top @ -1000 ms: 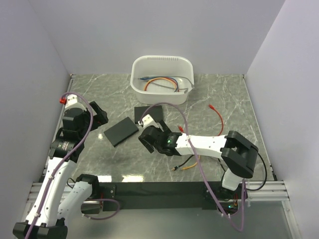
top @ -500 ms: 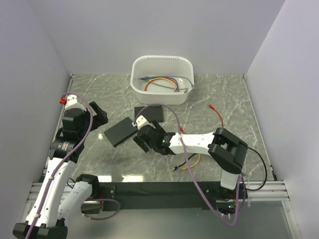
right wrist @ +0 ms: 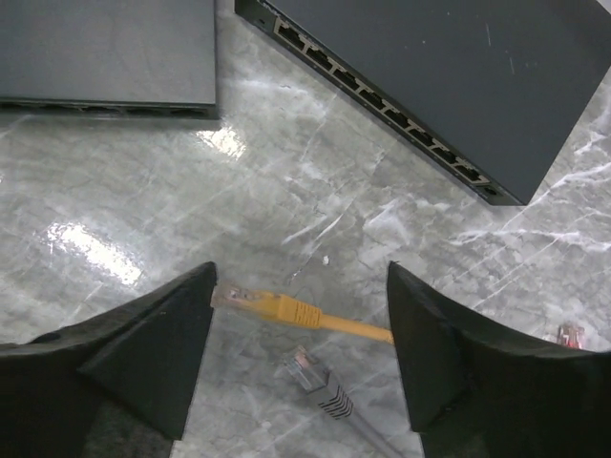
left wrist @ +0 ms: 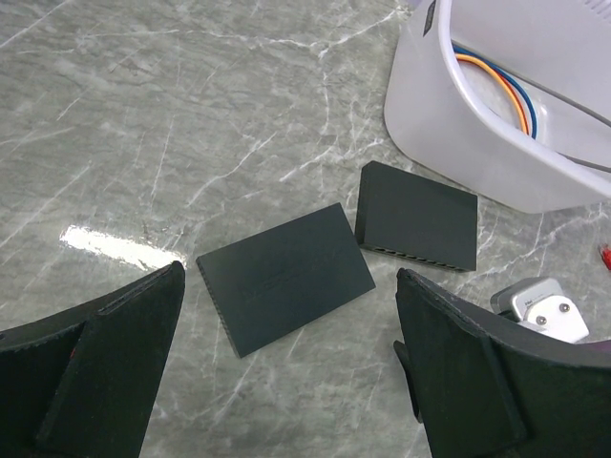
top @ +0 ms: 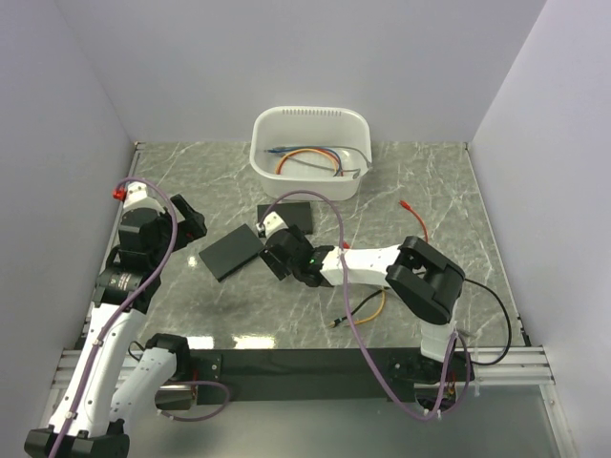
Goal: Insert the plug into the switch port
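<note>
Two flat black switches lie side by side, the left one [top: 230, 252] and the right one [top: 286, 214]. In the right wrist view the right switch [right wrist: 430, 76] shows a row of ports [right wrist: 382, 107] along its near edge. An orange plug [right wrist: 267, 306] and a grey plug [right wrist: 320, 382] lie on the marble between the fingers of my right gripper [right wrist: 301, 343], which is open; the orange plug's tip is next to the left finger [right wrist: 153, 353]. From above, my right gripper [top: 277, 253] sits just below the two switches. My left gripper [top: 186, 221] hangs open and empty to their left.
A white bin [top: 310, 151] with coiled cables stands at the back. A red cable [top: 415, 219] lies to the right, an orange cable loop [top: 370, 307] near the front. The left wrist view shows both switches [left wrist: 286, 277] and the bin wall [left wrist: 506, 124].
My right arm has reached further left and towards the switches, bringing its fingers down around the orange plug, and its jaws have narrowed a little. The left arm has not moved.
</note>
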Controlling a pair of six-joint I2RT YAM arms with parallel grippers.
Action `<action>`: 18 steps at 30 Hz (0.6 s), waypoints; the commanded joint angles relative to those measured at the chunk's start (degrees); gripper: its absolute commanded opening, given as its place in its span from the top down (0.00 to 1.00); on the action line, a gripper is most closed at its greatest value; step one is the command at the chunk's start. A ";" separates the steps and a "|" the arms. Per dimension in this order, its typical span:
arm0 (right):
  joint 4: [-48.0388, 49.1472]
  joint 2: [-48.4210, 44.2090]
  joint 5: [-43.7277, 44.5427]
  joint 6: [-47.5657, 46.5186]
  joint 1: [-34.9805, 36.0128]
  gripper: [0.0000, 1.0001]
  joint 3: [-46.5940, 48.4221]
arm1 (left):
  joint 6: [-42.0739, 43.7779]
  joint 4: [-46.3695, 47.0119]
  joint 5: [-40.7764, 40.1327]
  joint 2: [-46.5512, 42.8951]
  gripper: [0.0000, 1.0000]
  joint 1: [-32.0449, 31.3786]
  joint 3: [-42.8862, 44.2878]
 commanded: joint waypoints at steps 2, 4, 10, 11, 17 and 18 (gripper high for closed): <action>2.43 -0.83 -0.55 0.84 0.01 0.25 -0.75 | 1.54 0.20 0.35 -0.15 0.02 0.01 0.14; 1.99 -1.00 -0.55 1.28 0.01 0.28 -1.02 | 1.45 0.20 0.26 -0.06 0.02 0.01 0.22; 1.64 -0.22 1.38 2.51 -0.25 0.48 -1.28 | 1.37 0.02 0.18 0.38 0.02 0.01 0.23; 1.12 0.31 1.21 2.43 -0.25 0.51 -0.76 | 1.37 0.02 0.09 0.30 0.02 0.01 0.31; 0.85 -2.31 0.77 2.78 -0.07 0.71 -0.84 | 1.28 0.02 -0.26 0.91 0.02 0.01 0.22; 0.85 -3.37 0.68 2.78 0.01 0.73 -1.10 | 1.28 -0.07 -0.26 1.00 0.02 0.01 0.31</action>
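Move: The yellow plug lies just under the right fingers, about 1 cm below the hand point, 1 cm to its left and level with it fore and aft. The grey plug is some 2 cm back and 2 cm right of the hand; the far switch is about 10 cm ahead and 1 cm left, the angled switch 12 cm left and 2 cm ahead. From the left hand, the yellow plug lies roughly 18 cm right, 2 cm ahead and 21 cm below. The yellow plug, lying crosswise between the open right fingertips, gets pinched: the hand sinks about 1 cm, easing roughly half a centimetre right and back, then holds its place without turning while the fingers, already closing, go from mostly open to nearly shut and both pads come onto the plug. ##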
